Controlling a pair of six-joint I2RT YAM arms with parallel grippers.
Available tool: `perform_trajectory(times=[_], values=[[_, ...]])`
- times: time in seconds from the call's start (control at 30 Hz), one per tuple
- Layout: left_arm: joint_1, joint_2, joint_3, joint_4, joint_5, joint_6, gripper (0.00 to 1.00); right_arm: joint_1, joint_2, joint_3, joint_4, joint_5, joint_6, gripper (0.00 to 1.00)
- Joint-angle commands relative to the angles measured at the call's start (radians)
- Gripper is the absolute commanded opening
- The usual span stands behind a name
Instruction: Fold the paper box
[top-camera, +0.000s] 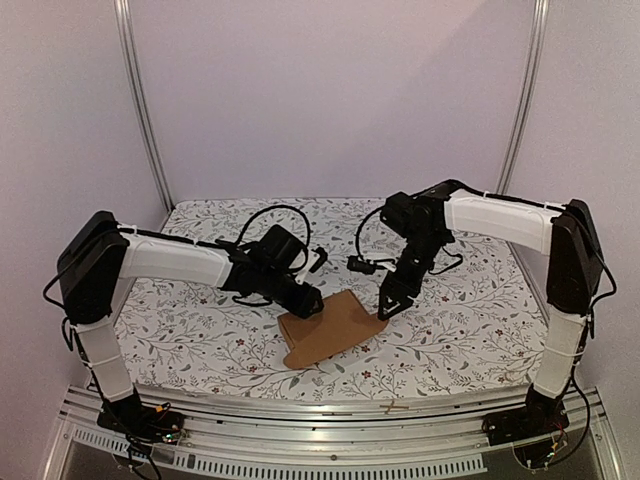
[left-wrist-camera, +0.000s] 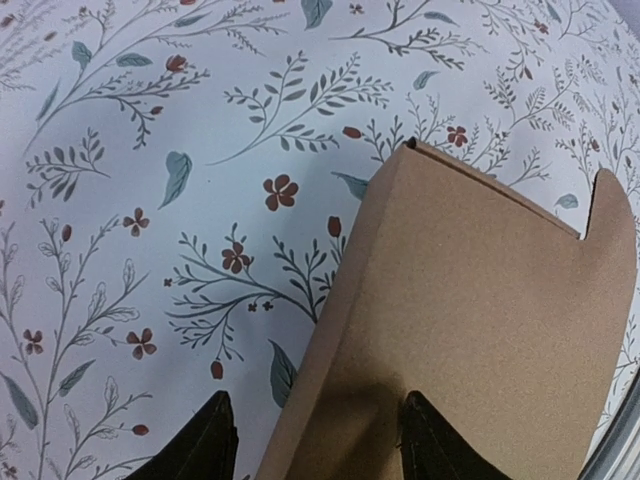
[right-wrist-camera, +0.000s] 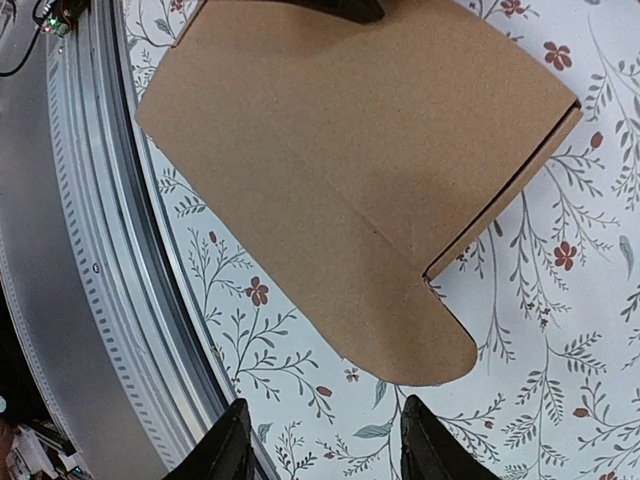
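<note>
The paper box (top-camera: 330, 325) is plain brown cardboard, partly folded, lying on the floral cloth near the table's front middle. My left gripper (top-camera: 306, 305) hangs open at its left end. In the left wrist view the box (left-wrist-camera: 480, 300) fills the right half; its left fold edge runs between the dark fingertips (left-wrist-camera: 208, 445), and the left gripper (left-wrist-camera: 320, 445) has its right finger over the cardboard. My right gripper (top-camera: 386, 310) stands at the box's right end. In the right wrist view the box (right-wrist-camera: 340, 140) shows a rounded flap (right-wrist-camera: 420, 345) just ahead of the open right gripper (right-wrist-camera: 330, 450), which has only cloth between its fingers.
A ribbed metal rail (top-camera: 330, 420) runs along the table's near edge, close to the box in the right wrist view (right-wrist-camera: 90, 250). A small tan cross-shaped piece (top-camera: 395, 407) lies on that rail. Pale walls and upright metal posts (top-camera: 145, 110) enclose the table.
</note>
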Motion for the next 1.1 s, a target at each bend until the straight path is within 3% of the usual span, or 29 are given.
perform_trajectory(times=[0.0, 0.5, 0.83, 1.07], values=[[-0.013, 0.023, -0.039, 0.01, -0.017, -0.043, 0.55, 0.018, 0.046, -0.05, 0.058, 0.025, 0.047, 0.48], [-0.064, 0.035, -0.065, -0.003, -0.06, -0.12, 0.54, 0.033, 0.169, -0.036, 0.071, 0.1, 0.138, 0.48], [-0.076, 0.047, -0.067, -0.001, -0.061, -0.144, 0.54, 0.023, 0.226, -0.014, 0.038, -0.069, 0.156, 0.49], [-0.081, 0.048, -0.065, -0.003, -0.057, -0.162, 0.54, -0.089, 0.281, 0.002, 0.036, -0.307, 0.245, 0.47]])
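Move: The right gripper hangs open almost straight above its target, the right-hand ear of the paper box's near flap: about 8 cm down, 1 cm left and level fore and aft. The lid's far right corner lies about 8 cm ahead and 7 cm left of this hand, the lid's middle some 11 cm left, both about 8 cm below. From the left gripper, astride the far wall, the ear is some 14 cm right, 3 cm back and 1 cm lower; the lid's middle is about 5 cm right and 3 cm back. Lower the right gripper about 8 cm onto the near flap's right-hand ear, fingers staying half open, so that they end astride the box corner with a finger against the cardboard; late on, tip the fingertips back towards the base by some 20 degrees and ease slightly up and left. Keep the left fingers astride the far wall while that hand creeps right and back. ##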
